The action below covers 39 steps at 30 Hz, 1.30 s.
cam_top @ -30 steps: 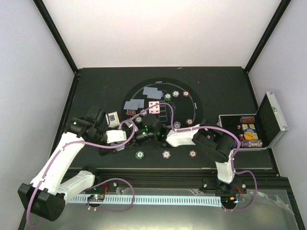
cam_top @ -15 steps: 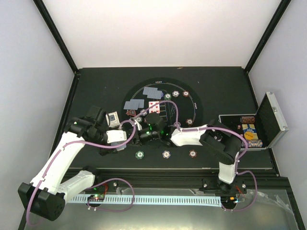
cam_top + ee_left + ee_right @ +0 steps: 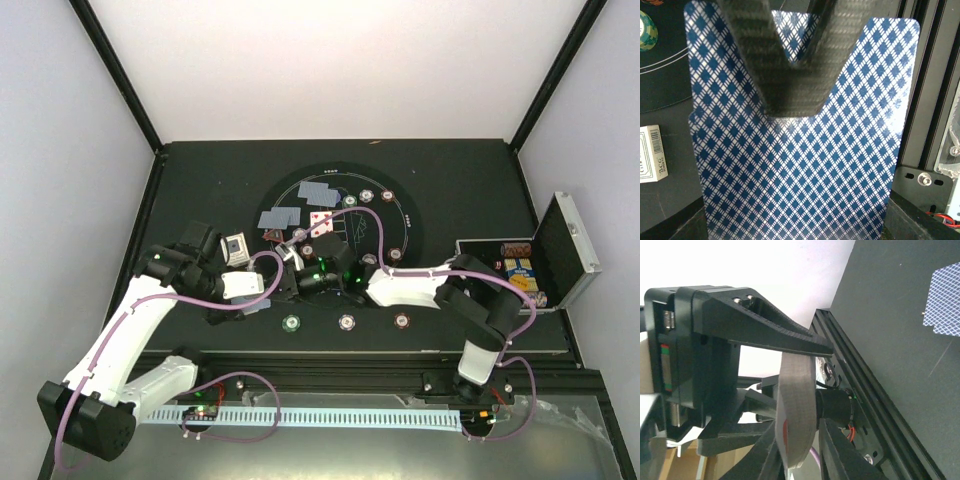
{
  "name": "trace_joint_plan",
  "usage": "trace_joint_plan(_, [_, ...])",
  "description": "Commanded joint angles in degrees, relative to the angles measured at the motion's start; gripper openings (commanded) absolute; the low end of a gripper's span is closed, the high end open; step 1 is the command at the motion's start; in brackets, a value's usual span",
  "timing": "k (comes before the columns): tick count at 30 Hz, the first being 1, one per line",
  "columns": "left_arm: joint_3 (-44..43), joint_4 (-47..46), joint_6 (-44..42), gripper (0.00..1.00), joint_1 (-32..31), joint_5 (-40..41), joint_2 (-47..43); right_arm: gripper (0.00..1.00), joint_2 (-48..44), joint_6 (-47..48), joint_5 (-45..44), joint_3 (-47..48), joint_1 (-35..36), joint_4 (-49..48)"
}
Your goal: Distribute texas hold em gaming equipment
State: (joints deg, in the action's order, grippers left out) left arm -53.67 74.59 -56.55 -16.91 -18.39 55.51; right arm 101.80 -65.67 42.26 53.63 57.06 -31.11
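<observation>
A thick deck of blue diamond-backed playing cards fills the left wrist view and partly hides my left gripper's own fingers. The right wrist view shows the deck edge-on under the left gripper's black finger. My left gripper holds the deck just in front of the round mat. My right gripper straddles the deck's free end. One finger lies on the back and a slit of gap shows at the other. Dealt cards and chips lie on and before the mat.
An open silver-edged black case with chips and cards stands at the right. A white card box lies by the left arm. More face-down cards, a face-up card and chips sit on the mat.
The right arm's forearm has shifted right while its gripper turned in at the deck. Its jaws have narrowed around the deck. The left arm and the deck have stayed put.
</observation>
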Motion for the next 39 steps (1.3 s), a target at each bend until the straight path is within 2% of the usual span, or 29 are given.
trace_joint_plan(1, [-2.0, 0.7, -0.3, 0.01, 0.1, -0.5, -0.6, 0.16, -2.1, -0.2, -1.6, -2.1, -0.9, 3.4])
trace_joint_plan(8, [-1.9, 0.6, -0.3, 0.02, 0.1, -0.3, -0.6, 0.01, -4.5, 0.0, -2.2, -2.8, -0.9, 4.7])
trace_joint_plan(16, [-1.8, 0.8, -0.3, 0.02, 0.1, 0.0, -0.6, 0.01, -6.5, -0.2, -2.0, -4.7, -1.7, 4.1])
trace_joint_plan(21, [-1.7, 0.9, -0.4, 0.02, 0.1, 0.3, -0.6, 0.01, -9.4, -0.7, -0.1, -7.1, -4.4, 2.7])
trace_joint_plan(32, [-1.0, 0.6, -0.3, 0.02, 0.1, 0.8, -0.5, 0.01, -15.1, 2.4, 4.4, -9.6, -10.6, 7.0])
trace_joint_plan(36, [-1.2, 0.6, -0.2, 0.01, 0.1, 1.0, -0.4, 0.01, -17.5, 7.2, 4.9, -9.4, -14.9, 13.5])
trace_joint_plan(37, [-1.4, 0.7, -0.2, 0.02, 0.1, 1.0, -0.4, 0.01, -18.0, 10.6, 3.8, -8.5, -16.7, 18.2])
trace_joint_plan(39, [-1.6, 1.0, -0.1, 0.02, 0.1, 1.0, -0.4, 0.01, -18.3, 22.4, -3.3, -2.6, -19.4, 38.2])
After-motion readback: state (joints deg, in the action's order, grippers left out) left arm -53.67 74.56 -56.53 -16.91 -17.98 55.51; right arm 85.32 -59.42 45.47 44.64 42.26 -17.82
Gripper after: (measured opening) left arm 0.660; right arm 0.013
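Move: The top card of the deck I hold in my left hand already sticks out to the right, between my part-closed right fingers, its middle about 3 cm left of that hand and at its height. From my right hand, the card box is some 13 cm left and 9 ahead, the red triangle marker 14 ahead and 3 left, and the near green chip stack 10 back and 2 right, all about 13 lower. The top card lies roughly 3 cm right of my left hand. I shut my right fingers on the protruding end of the top card while lifting about 1 cm. Then I draw it off the deck to the right, soon bearing forward too, some 10 cm right and 5 forward in all, gaining speed and turning about 10 degrees clockwise. My left hand stays put and keeps its grip on the deck. ##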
